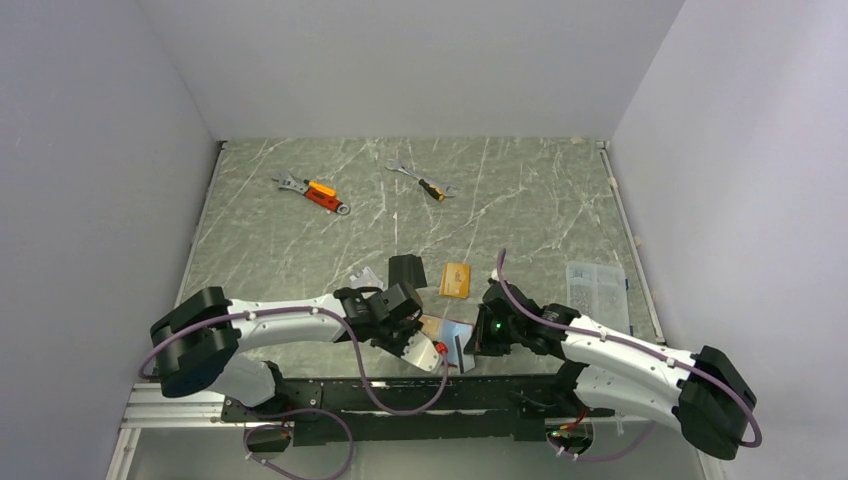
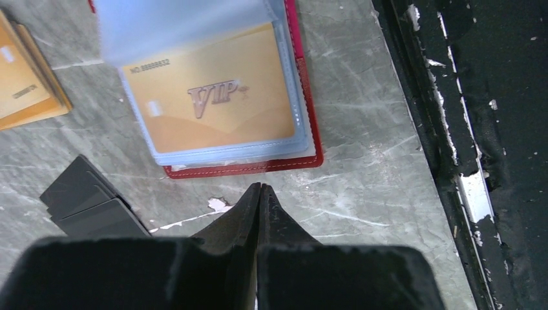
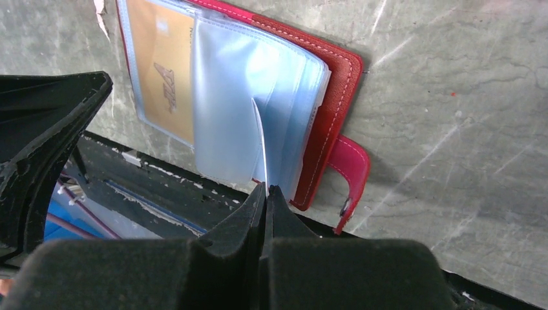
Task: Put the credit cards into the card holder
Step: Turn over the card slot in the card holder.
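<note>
The card holder [image 1: 447,330] lies open at the table's near edge, red [image 3: 336,84] with pale blue-grey pockets. An orange-gold VIP credit card [image 2: 213,97] sits inside one pocket. My right gripper [image 3: 265,187] is shut on one thin card, holding it up edge-on. My left gripper [image 2: 260,187] is shut with nothing in it, its tips just short of the holder's stitched edge. Loose orange-gold credit cards [image 2: 26,90] and black ones [image 2: 90,203] lie on the table beyond; in the top view they are the orange-gold card [image 1: 456,279] and the black card [image 1: 407,270].
Two wrenches [image 1: 312,192] [image 1: 425,183] lie at the back. A clear plastic box [image 1: 597,290] rests at the right edge. The black base rail [image 2: 491,129] runs along the table's near edge beside the holder, whose snap tab [image 3: 352,168] reaches toward it.
</note>
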`<state>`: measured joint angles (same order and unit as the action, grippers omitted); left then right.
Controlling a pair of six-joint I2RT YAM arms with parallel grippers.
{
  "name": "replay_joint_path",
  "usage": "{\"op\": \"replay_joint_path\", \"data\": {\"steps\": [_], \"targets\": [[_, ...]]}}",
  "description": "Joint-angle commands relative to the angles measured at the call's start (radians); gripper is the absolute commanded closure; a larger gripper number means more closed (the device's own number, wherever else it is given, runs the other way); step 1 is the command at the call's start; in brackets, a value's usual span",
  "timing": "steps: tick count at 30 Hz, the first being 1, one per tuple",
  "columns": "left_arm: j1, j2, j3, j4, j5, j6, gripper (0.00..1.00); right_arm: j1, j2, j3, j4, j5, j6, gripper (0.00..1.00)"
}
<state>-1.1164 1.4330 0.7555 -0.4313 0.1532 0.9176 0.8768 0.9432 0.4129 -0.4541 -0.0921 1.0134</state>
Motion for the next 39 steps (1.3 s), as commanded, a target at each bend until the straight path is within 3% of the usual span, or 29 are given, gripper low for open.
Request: {"op": "replay_joint_path", "data": {"steps": [1, 7, 15, 39], "targets": [[-0.004, -0.069, 0.009, -0.014, 0.010, -0.012, 0.94, -0.030, 0.011, -0.027, 0.017, -0.032, -0.031, 1.00], [-0.005, -0.088, 0.083, -0.059, 0.076, 0.006, 0.94, -0.082, -0.030, -0.048, 0.067, -0.088, -0.041, 1.00], [-0.015, 0.004, 0.183, -0.085, 0.181, 0.044, 0.94, -0.091, -0.008, -0.107, 0.166, -0.159, -0.015, 1.00], [-0.063, 0.239, 0.302, -0.027, 0.211, 0.061, 0.97, -0.117, 0.018, -0.167, 0.339, -0.249, 0.000, 1.00]]}}
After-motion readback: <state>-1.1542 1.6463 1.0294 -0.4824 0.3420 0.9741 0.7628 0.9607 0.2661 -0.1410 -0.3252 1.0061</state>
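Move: The card slot flap being turned stands with its middle about 9 cm to the left hand's right, 1 cm nearer and 1 cm lower; from the right hand it is some 4 cm left and 2 cm ahead. Between them the gold VIP card in the holder is about 4 cm right and 1 cm ahead of the left hand. The black cards lie 14 cm ahead of that hand, 1 cm right; the loose gold cards 13 cm ahead, 10 cm right. Up about 5 cm, rightwards over the VIP card and back down goes the left hand, nearly shut and turning some 10 degrees clockwise, to end 8 cm farther right and slightly lower than before, close by the flap's free edge. Meanwhile the right hand, still pinching the striped card against the flap, eases 2 cm left and rolls so its fingers point more leftward. ##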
